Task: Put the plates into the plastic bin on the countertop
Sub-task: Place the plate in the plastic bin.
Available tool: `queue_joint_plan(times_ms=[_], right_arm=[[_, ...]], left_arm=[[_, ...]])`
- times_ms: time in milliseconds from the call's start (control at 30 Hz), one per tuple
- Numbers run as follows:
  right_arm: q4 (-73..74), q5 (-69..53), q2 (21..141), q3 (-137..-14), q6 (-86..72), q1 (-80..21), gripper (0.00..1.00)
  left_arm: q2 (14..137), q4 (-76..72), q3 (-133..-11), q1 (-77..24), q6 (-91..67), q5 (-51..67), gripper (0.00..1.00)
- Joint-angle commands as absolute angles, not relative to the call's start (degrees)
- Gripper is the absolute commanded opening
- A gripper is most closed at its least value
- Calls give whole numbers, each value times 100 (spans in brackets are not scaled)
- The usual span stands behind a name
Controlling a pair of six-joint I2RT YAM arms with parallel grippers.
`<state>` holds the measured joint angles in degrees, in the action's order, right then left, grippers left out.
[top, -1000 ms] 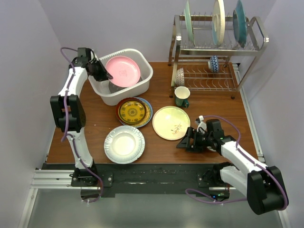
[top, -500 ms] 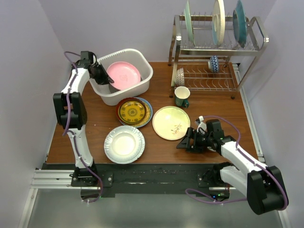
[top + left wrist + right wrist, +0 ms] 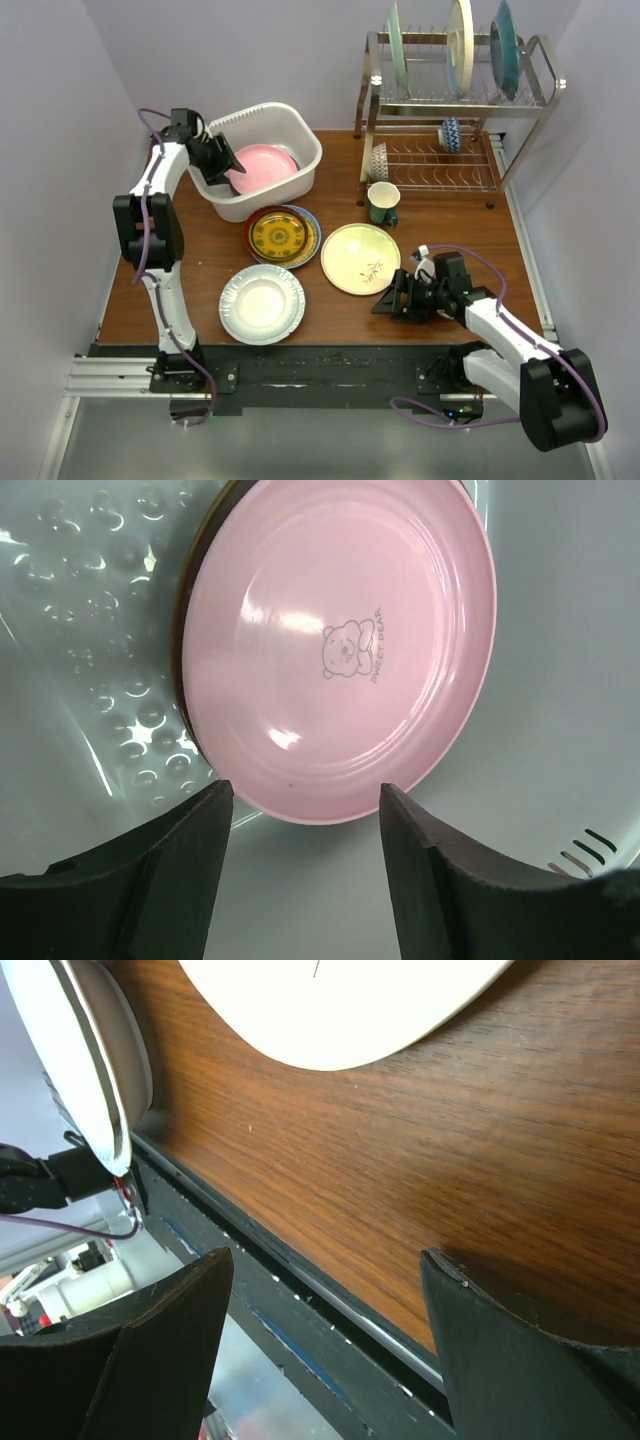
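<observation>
A pink plate [image 3: 266,165] lies in the white plastic bin [image 3: 303,140] on top of a dark brown plate [image 3: 181,650]. My left gripper [image 3: 222,158] hangs over the bin's left end, open, with the pink plate [image 3: 340,650] free just beyond its fingertips [image 3: 212,820]. On the countertop [image 3: 210,250] lie a yellow patterned plate [image 3: 279,235] on a small stack, a cream plate [image 3: 360,258] and a white plate [image 3: 262,303]. My right gripper [image 3: 386,300] rests open and empty near the front edge, just short of the cream plate [image 3: 340,1000].
A steel wire rack [image 3: 455,110] at the back right holds three upright plates [image 3: 460,45] and two small bowls [image 3: 379,160]. A dark green mug [image 3: 382,203] stands in front of it. The table's front edge [image 3: 330,1305] runs under my right gripper [image 3: 328,1255].
My left gripper has opened and let go of the pink plate, which has dropped from a tilt to lie lower in the bin. The right arm has not moved.
</observation>
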<state>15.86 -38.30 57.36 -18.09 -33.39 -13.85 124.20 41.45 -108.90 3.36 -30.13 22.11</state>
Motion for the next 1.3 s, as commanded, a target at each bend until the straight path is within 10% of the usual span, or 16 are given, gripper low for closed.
queue_joint_plan(times_ms=[0,667,1267], right_arm=[[1494,-3850,5704,-1749,-3340,-1389,79],[1204,-3744,6310,-2047,-3322,-1397,79],[1028,-2436,6530,-2347,-4122,-1389,73]], left_arm=[[12094,4157,-11241,360,-2742,2092,70],[10424,4113,-11338,-193,-2760,2391,98],[9747,3982,-10635,-2195,-2347,2075,94]])
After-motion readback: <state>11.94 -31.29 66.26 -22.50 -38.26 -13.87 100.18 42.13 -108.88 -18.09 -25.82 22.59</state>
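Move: The light green plate, next to be gripped, lies about 35 cm right of the emptied left hand, 25 cm back and 10 cm lower. The pink plate rests in the bin some 8 cm right of that hand, 3 cm ahead and 4 cm below; the gold plate's stack is 12 cm right, 17 cm back. From the right hand the green plate's middle is about 9 cm ahead, 8 cm left, slightly lower; the mug stands 16 cm beyond the plate and 6 cm right of it. The left hand, its fingers already apart, rises about 20 cm clear of the pink plate and the bin, then swings some 17 cm right and 10 cm back towards the green plate, opening nearly fully while the wrist tips up about 25 degrees and turns clockwise about as much. After a pause the right hand creeps about 3.5 cm forward, low over the counter, towards the green plate's near right rim, its fingers staying open and stopping short of a clear touch. ##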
